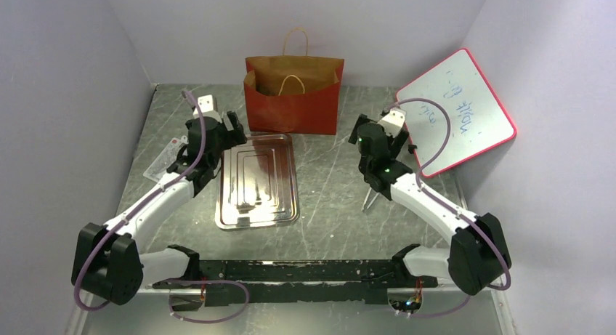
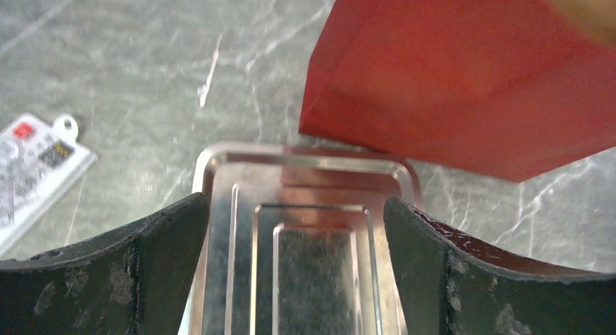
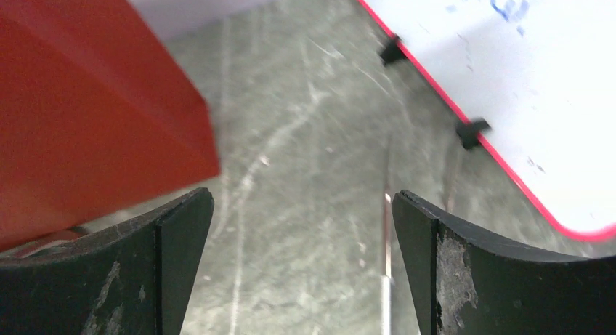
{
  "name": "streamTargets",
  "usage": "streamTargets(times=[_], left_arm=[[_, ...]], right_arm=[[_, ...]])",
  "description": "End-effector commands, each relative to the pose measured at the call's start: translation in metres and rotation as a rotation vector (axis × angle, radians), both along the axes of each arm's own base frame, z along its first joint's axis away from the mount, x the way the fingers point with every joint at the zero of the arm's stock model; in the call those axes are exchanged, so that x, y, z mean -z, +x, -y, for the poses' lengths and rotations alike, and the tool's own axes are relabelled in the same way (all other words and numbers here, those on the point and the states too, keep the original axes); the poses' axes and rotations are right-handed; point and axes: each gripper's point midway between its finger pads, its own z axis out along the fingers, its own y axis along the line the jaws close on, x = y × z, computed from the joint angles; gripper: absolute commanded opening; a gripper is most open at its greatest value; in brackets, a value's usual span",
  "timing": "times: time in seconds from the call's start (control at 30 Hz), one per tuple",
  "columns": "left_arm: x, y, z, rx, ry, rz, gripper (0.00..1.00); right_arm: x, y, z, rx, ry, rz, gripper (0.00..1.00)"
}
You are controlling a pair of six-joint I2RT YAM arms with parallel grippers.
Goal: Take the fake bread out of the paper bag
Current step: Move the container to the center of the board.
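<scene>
The rust-red paper bag [image 1: 294, 106] stands upright at the back of the table, its mouth open and its tan handles up. The fake bread is hidden; I see only brown paper inside the bag. My left gripper [image 1: 231, 129] hovers open over the far left part of the silver tray, short of the bag's left corner. In the left wrist view the left gripper [image 2: 298, 226] frames the tray, with the paper bag [image 2: 465, 81] beyond. My right gripper [image 1: 363, 134] is open to the right of the bag. The right gripper [image 3: 301, 219] has bare table between its fingers and the paper bag [image 3: 87, 110] to its left.
A silver metal tray [image 1: 258, 182] [image 2: 305, 175] lies in front of the bag. A red-framed whiteboard [image 1: 461, 110] [image 3: 523, 81] leans at the back right. A flat plastic packet [image 1: 165, 157] [image 2: 36, 168] lies at the left. Two thin rods [image 1: 369, 199] [image 3: 386, 277] rest under the right arm.
</scene>
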Motion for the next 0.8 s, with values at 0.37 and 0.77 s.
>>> streamTargets(times=[0.37,0.77], left_arm=[[0.057,-0.019,-0.011,-0.168,-0.020,-0.321,0.95],[0.126,-0.039,-0.036,-0.268,-0.190,-0.527,0.95]], right_arm=[[0.079,-0.050,0.047,0.247,-0.032,-0.282,1.00],[0.142,-0.075,0.069,0.287,0.029,-0.460,1.00]])
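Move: Below the left hand sits the metal container, its middle about 19 cm down, 5 cm back and 8 cm to the right, so the hand is over its left side. From that hand the paper bag stands some 18 cm ahead and 20 cm right, and the clear packet lies level with it, 23 cm left. From the right hand the tongs lie about 4 cm back, 7 cm right and 20 cm below, and the whiteboard some 14 cm ahead and 30 cm right. Sinking about 10 cm, the left hand eases a little left and back towards the container's left rim, tipping its open fingers down some 25 degrees and turning slightly counter-clockwise. The right hand, also wide open, drops about 12 cm while drawing back and right towards the tongs, tipping down and swinging clockwise. Neither grips anything. ##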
